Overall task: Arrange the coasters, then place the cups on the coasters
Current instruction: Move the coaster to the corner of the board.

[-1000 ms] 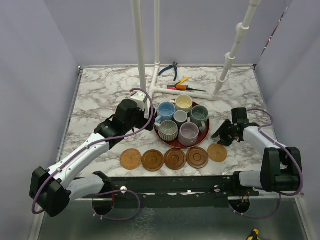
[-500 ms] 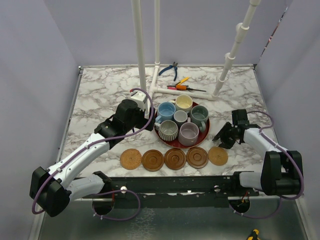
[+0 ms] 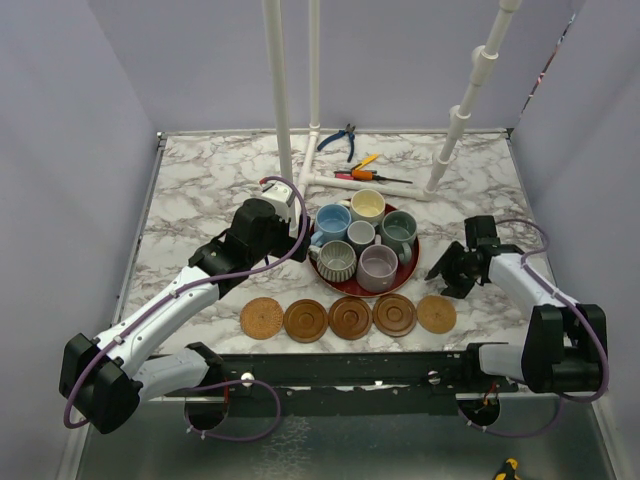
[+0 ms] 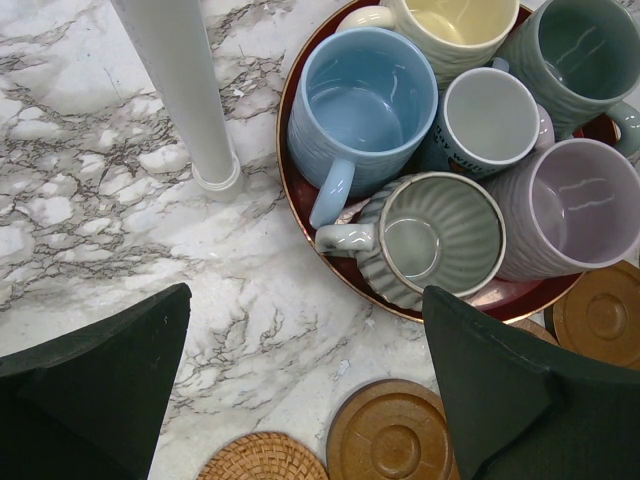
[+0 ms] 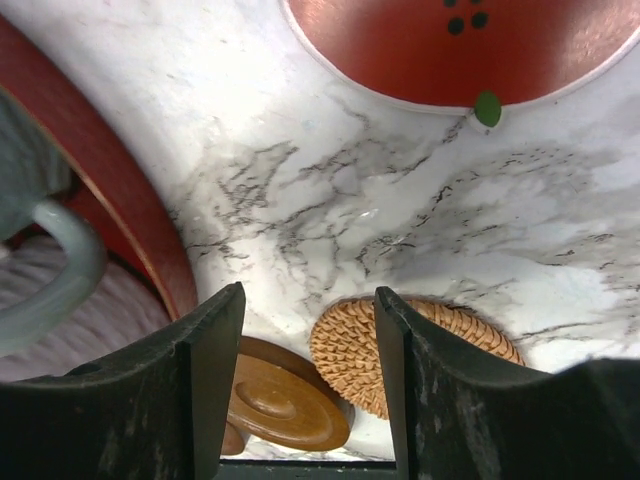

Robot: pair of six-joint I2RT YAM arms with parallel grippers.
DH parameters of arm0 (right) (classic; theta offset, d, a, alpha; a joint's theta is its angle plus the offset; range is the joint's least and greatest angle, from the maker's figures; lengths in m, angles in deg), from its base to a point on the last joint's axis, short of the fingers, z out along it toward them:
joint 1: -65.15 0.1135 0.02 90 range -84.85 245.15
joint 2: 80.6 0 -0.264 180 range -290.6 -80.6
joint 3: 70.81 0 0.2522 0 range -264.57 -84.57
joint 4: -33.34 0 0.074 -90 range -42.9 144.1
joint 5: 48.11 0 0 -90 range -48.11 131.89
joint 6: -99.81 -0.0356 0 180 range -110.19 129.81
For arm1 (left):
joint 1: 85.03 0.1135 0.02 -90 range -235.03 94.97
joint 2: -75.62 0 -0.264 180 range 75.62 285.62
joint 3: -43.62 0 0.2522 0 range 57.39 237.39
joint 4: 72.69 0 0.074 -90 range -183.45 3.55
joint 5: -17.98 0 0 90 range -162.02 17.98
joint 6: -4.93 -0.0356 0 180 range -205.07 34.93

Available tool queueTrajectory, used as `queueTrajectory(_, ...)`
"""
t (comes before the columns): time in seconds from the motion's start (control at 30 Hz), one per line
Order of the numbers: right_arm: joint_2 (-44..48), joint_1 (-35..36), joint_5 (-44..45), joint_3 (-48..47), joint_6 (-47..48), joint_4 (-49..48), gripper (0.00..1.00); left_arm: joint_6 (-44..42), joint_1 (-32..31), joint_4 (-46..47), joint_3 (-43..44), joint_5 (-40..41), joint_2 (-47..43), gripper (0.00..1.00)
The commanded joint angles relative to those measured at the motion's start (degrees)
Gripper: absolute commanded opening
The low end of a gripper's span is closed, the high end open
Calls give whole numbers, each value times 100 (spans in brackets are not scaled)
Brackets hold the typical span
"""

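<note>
Five coasters lie in a row near the front edge: a woven one (image 3: 262, 318), three of brown wood (image 3: 350, 317) and a woven one (image 3: 436, 313) at the right end. Another coaster, red (image 5: 450, 50), lies on the marble behind it. Six cups crowd the red tray (image 3: 411, 262): light blue (image 4: 370, 105), cream-yellow (image 4: 455, 25), grey-green (image 4: 580, 55), small pale grey (image 4: 490, 115), lavender (image 4: 575, 205) and ribbed (image 4: 440, 235). My left gripper (image 3: 298, 240) hovers wide open left of the tray. My right gripper (image 5: 310, 295) is open and empty just above the right woven coaster (image 5: 400, 350).
White pipe posts (image 4: 180, 90) stand behind and left of the tray, with another slanting at the back right (image 3: 460, 115). Pliers (image 3: 345, 140) and screwdrivers (image 3: 365, 170) lie at the back. The coaster row sits close to the table's front edge.
My right gripper's jaws have spread wider and the woven coaster beneath them has ended slightly nearer the front edge. The left arm has not moved.
</note>
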Motion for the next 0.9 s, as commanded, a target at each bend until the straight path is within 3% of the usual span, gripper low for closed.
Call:
queueTrajectory(0.0, 142, -27, 424, -668, 337, 617, 61, 7, 18, 90, -61, -60, 27, 99)
queueTrajectory(0.3, -367, -27, 1975, -1708, 762, 1002, 76, -15, 19, 78, -71, 55, 40, 99)
queueTrajectory(0.47, -1137, -28, 2274, -2181, 1041, 613, 82, -34, 19, 78, -74, 125, 23, 99)
queueTrajectory(0.67, -1959, -27, 2542, -2670, 1399, 296, 100, -44, 19, 80, -72, 99, 15, 99)
queueTrajectory(0.87, -2536, -380, 2171, -2902, 1606, 229, 100, -51, 18, 77, -77, 129, -83, 99)
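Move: Just in front of the right hand's fingertips, low over the table, the red coaster lies about 6 cm ahead, 6 cm to the right and 2 cm below. The near wicker coaster's middle is some 6 cm back, straight behind the hand; the nearest brown coaster is level with that one, 10 cm to the left. The green cup stands roughly 12 cm ahead and 8 cm left. From the left hand, the red coaster is about 40 cm right, 3 cm back and 17 cm lower. The right fingertips come free of the near wicker coaster, and the hand arcs forward and right over the red coaster to beyond its far side, about 11 cm forward and 8 cm right. It climbs some 6 cm on the way, then sinks about 4 cm, rolling roughly 25 degrees so the fingers swing out to the right while they open fully. ##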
